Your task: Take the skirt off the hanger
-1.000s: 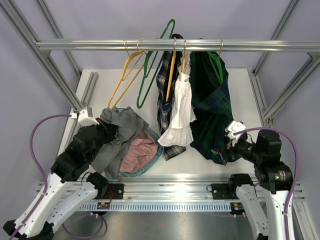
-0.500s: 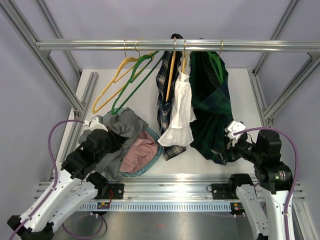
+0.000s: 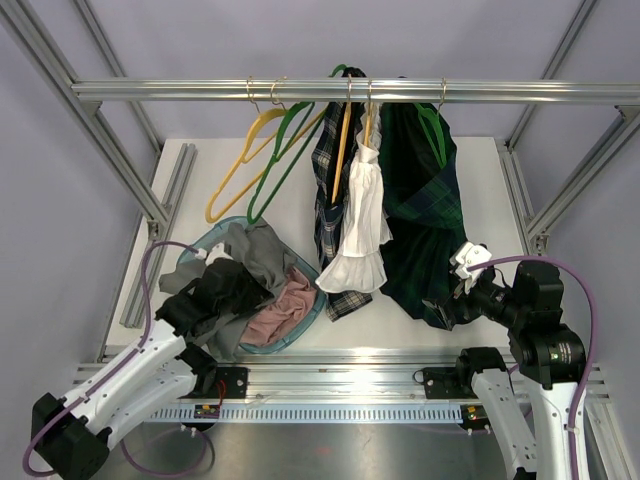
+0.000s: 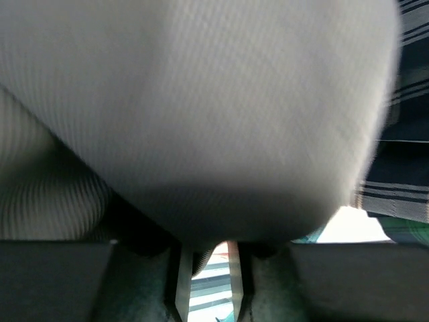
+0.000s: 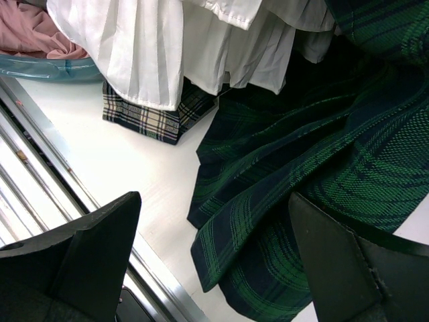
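A grey skirt (image 3: 255, 255) lies crumpled in the teal basket (image 3: 310, 316), off any hanger. My left gripper (image 3: 215, 288) sits low over it. In the left wrist view the grey skirt (image 4: 201, 114) covers nearly everything and drapes over the fingertips; the left gripper (image 4: 208, 272) has its jaws a narrow gap apart, with light showing through. An empty yellow hanger (image 3: 262, 120) and an empty green hanger (image 3: 290, 118) hang on the rail. My right gripper (image 3: 455, 300) stands wide open beside the hem of a green plaid skirt (image 3: 425, 220), with nothing held.
A navy plaid skirt (image 3: 328, 170) and a white skirt (image 3: 360, 230) hang on the metal rail (image 3: 150, 90). A pink garment (image 3: 290, 300) lies in the basket. In the right wrist view the green plaid skirt (image 5: 301, 154) trails on the table. Frame posts flank both sides.
My left arm has swung right and down over the basket, and its jaws have parted a little. The grey skirt has settled into the basket. The empty hangers have swung.
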### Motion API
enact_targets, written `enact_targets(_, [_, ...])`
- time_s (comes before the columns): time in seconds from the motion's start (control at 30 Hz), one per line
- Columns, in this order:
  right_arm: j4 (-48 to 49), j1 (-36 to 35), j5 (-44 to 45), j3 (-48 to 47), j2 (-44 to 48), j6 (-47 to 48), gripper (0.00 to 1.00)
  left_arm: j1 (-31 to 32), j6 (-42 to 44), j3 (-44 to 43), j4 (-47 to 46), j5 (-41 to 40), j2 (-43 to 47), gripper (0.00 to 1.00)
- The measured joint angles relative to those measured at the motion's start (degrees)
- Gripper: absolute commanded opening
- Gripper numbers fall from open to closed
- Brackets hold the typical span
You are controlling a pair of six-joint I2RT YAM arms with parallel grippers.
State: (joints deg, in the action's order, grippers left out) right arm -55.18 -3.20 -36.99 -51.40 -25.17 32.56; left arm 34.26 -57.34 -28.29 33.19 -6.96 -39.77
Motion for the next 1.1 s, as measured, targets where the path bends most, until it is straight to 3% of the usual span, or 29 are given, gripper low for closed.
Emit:
enact_targets(0.07, [0.0,0.0,0.0,0.0,0.0,0.0,0.99,0.0,0.1,0.8,-1.3,0.6,-1.2,0.30])
enact_targets(0.13, [0.0,0.0,0.0,0.0,0.0,0.0,0.99,0.0,0.5,0.9,-1.7,1.0,-1.5,0.41])
enact_targets(0.2, [0.0,0.0,0.0,0.0,0.0,0.0,0.99,0.0,1.8,0.8,-2.1,1.3,-1.1,0.55])
enact_targets(0.23, [0.0,0.0,0.0,0.0,0.0,0.0,0.99,0.0,2.6,0.4,-1.8,1.4,-0.8,0.69])
enact_targets(0.33, [0.0,0.0,0.0,0.0,0.0,0.0,1.00,0.0,4.5,-1.7,-0.2,1.7,1.3,0.90])
enact_targets(0.4, [0.0,0.0,0.0,0.0,0.0,0.0,0.99,0.0,5.4,-4.0,1.4,1.7,3.5,0.97])
enact_targets(0.6, [0.0,0.0,0.0,0.0,0.0,0.0,0.99,0.0,6.3,-10.6,6.9,2.2,6.0,0.99])
enact_targets(0.9, [0.0,0.0,0.0,0.0,0.0,0.0,0.99,0.0,3.9,-13.3,17.7,4.0,9.7,0.99])
enact_targets(1.1, [0.0,0.0,0.5,0.0,0.0,-0.5,1.00,0.0,5.9,-20.6,21.3,6.4,12.0,0.99])
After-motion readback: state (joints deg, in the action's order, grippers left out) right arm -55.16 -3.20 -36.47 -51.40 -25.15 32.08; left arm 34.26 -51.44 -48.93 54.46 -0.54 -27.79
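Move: The left hand, its fingers just parting, is down at the grey skirt in the basin; the heap's middle lies about 3 cm ahead, 5 cm to the left and 5 cm below. The pink skirt is some 6 cm to this hand's right, 3 cm back and 6 cm lower, and the plaid skirt's hem about 20 cm right, 2 cm back and 7 cm lower. From the right hand, the grey skirt is roughly 43 cm left, 6 cm ahead and 19 cm below. The left hand sinks barely a centimetre more at the grey skirt while the fingers, a quarter open, begin to spread wide, then it comes free of the folds and climbs quickly above the basin. Fully open, it pauses in its climb and draws back about 4 cm towards the base, then rises again to end some 12 cm higher, its fingers tipped up and turned clockwise by roughly 10 degrees. ##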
